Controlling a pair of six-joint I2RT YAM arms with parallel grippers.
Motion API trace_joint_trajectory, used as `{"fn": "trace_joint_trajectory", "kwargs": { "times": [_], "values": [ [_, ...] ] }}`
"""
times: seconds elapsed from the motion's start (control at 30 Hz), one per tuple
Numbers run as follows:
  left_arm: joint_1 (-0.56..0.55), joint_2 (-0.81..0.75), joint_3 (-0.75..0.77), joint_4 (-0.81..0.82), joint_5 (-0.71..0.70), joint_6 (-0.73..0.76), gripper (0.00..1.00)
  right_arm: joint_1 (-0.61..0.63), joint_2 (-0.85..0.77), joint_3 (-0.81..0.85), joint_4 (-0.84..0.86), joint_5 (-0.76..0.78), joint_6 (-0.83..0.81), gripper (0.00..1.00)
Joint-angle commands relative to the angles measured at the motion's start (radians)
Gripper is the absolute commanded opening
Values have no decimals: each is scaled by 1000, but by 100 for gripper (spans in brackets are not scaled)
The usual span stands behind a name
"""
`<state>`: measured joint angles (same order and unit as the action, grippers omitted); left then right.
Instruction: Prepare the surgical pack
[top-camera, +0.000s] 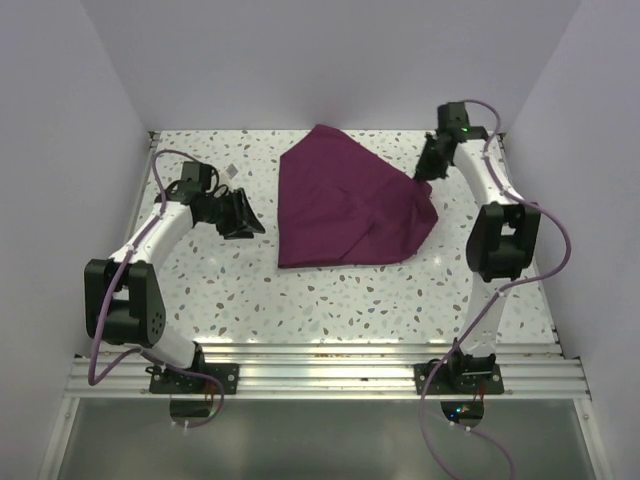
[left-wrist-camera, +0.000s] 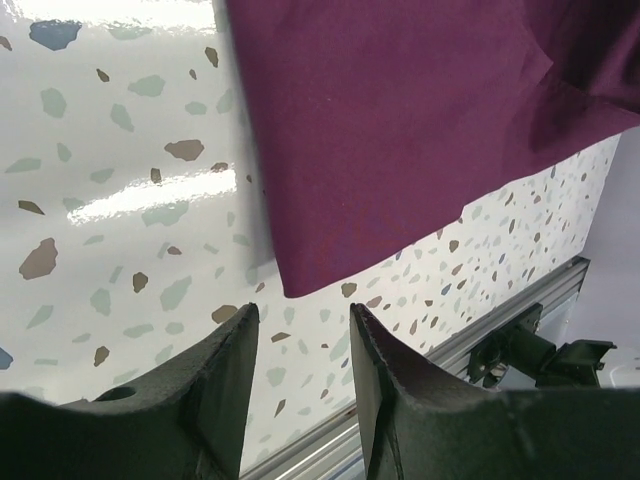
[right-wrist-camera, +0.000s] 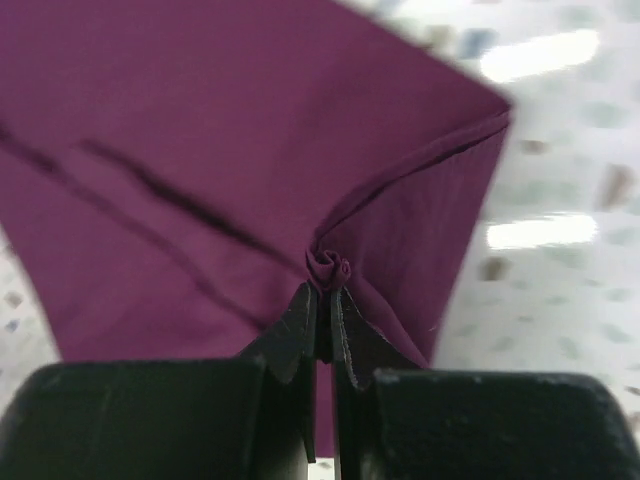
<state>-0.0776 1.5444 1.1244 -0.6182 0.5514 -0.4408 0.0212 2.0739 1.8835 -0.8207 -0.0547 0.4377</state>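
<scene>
The dark purple cloth (top-camera: 345, 205) lies rumpled and partly folded on the speckled table, at the middle back. My right gripper (top-camera: 423, 180) is shut on the cloth's right edge, and a small bunch of purple fabric (right-wrist-camera: 328, 268) is pinched at its fingertips. My left gripper (top-camera: 243, 214) hovers to the left of the cloth, open, with nothing between its fingers (left-wrist-camera: 232, 345). From the left wrist, a corner of the cloth (left-wrist-camera: 400, 130) hangs just beyond the fingertips. The steel tray, gauze, scissors and forceps are out of view.
The speckled table (top-camera: 330, 300) is enclosed by pale walls on three sides. An aluminium rail (top-camera: 330, 370) with both arm bases runs along the near edge. The rail and a black clamp (left-wrist-camera: 530, 350) also show in the left wrist view.
</scene>
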Motion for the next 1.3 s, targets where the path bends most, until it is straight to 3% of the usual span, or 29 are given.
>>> {"fn": "trace_joint_trajectory", "kwargs": {
  "times": [0.0,0.33,0.57,0.9,1.27],
  "values": [
    [10,-24,37,-8,-16,25,46,163,-64,121,-101,-22,25,0],
    [13,11,57,-32,-21,40,46,445,60,304,-109,-96,76,0],
    [13,54,23,1,-25,31,46,503,150,416,-126,-140,81,0],
    [13,88,-40,67,-5,5,46,539,143,417,-64,-169,75,0],
    [12,137,-89,124,21,-24,46,598,241,500,-46,-220,95,0]
  ]
}}
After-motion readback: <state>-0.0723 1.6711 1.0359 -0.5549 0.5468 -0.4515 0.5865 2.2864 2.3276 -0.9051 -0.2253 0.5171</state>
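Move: The right hand, holding the drape's pinched edge some 11 cm above the table, is bound for the drape's left edge, about 38 cm to its left and 3 cm back. The drape's near-left corner lies 38 cm left and 20 cm back of it, the far corner 28 cm left and 23 cm ahead. From the half-open left hand, that near-left corner is about 4 cm back, 5 cm to the right and 12 cm down. Sweeping left across the drape, the right hand carries the pinched cloth about 32 cm towards the left edge, fast at first and then slowing. It rises some 7 cm early, dips, ends about 5 cm higher, eases back a little, and turns counter-clockwise roughly 35 degrees with its grip kept. The left hand, fingers still half open, sinks towards the near-left corner. ##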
